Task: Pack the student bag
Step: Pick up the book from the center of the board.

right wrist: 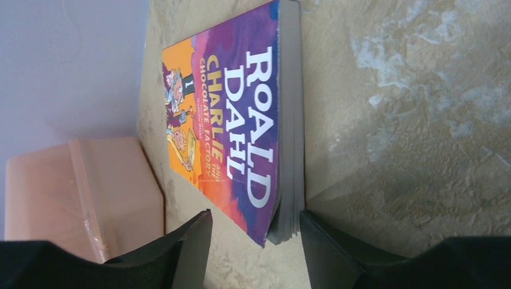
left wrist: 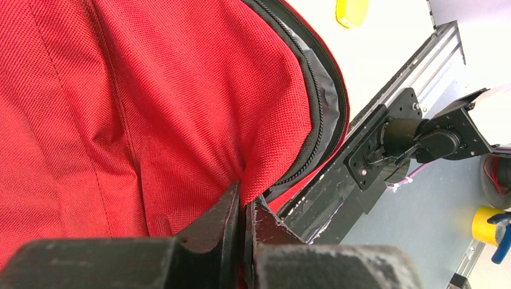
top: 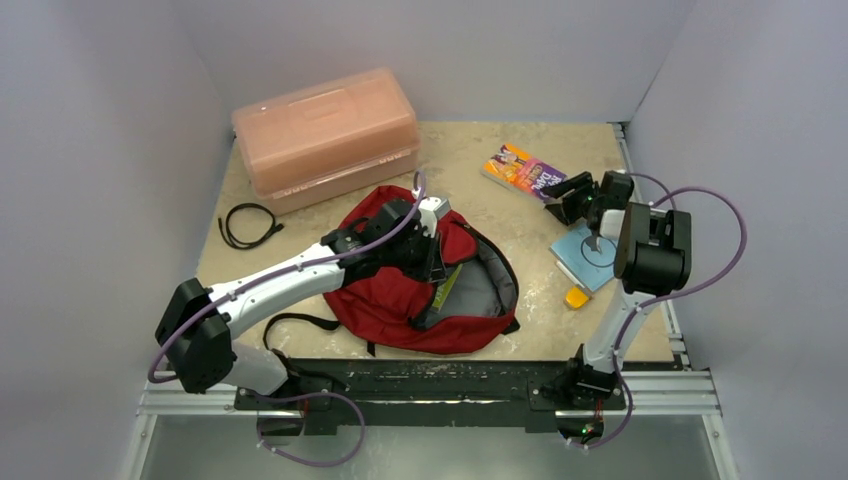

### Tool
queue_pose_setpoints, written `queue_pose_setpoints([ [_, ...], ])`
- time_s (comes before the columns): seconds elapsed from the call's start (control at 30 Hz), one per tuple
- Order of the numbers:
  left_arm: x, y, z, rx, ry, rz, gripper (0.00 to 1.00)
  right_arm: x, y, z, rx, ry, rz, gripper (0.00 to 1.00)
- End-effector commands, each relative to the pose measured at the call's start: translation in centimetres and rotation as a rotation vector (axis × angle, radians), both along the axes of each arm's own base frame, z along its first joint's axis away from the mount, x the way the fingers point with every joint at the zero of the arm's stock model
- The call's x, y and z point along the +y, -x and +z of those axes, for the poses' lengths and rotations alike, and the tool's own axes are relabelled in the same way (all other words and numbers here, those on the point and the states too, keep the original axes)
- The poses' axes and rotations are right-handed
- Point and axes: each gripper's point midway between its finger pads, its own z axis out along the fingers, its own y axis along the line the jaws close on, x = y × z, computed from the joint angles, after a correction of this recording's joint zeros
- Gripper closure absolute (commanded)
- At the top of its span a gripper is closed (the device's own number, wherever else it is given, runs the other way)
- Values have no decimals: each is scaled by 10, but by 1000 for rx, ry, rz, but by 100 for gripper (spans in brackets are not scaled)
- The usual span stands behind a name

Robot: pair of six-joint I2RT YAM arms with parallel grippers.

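The student bag [top: 400, 300], dark red with black zippers, lies on the table near the front edge, its main opening showing grey lining. My left gripper [top: 432, 258] is over it, shut on a fold of its red fabric [left wrist: 150, 108] next to the zipper; in the left wrist view the gripper [left wrist: 244, 195] pinches that fold. A paperback, Charlie and the Chocolate Factory [top: 522, 170], lies flat at the back right. My right gripper [top: 558, 200] is low at its near corner. In the right wrist view the gripper [right wrist: 256, 220] is open, straddling the book [right wrist: 241, 120].
A translucent orange-pink plastic box [top: 325, 135] stands at the back left, also seen as the box [right wrist: 78, 186]. A coiled black cable [top: 248, 225] lies left of the bag. A light blue notebook [top: 585, 255] and a small yellow object [top: 576, 297] lie under the right arm.
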Motion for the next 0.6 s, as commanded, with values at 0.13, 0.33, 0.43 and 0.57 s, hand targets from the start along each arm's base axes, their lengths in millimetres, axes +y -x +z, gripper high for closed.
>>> queue_pose_setpoints([
  [0.13,-7,0,14,11,36,-7,100,-1,-15,6,-51,-9,-5,75],
  [0.33,-2,3,27,-46,47,-44,89,0,-15,15,-81,13,16,100],
  [0.43,5,2,50,-130,65,-54,60,6,-7,29,-98,-12,24,100],
  [0.57,6,-8,97,-226,112,-35,39,21,8,56,-142,-104,28,100],
])
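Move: The book's middle lies about 8 cm ahead of the right hand, 7 cm to its left and 2 cm below, its near corner between the open fingers. The blue book is some 13 cm back and 12 cm right, the yellow thing 27 cm back and 3 cm right. The left hand still pinches the bag flap; from it the book is roughly 33 cm ahead, 26 cm right and 13 cm below. Right sinks 1.5 cm, pinches the book's near corner, then rises again; left opens off the flap, lifting 2 cm. ##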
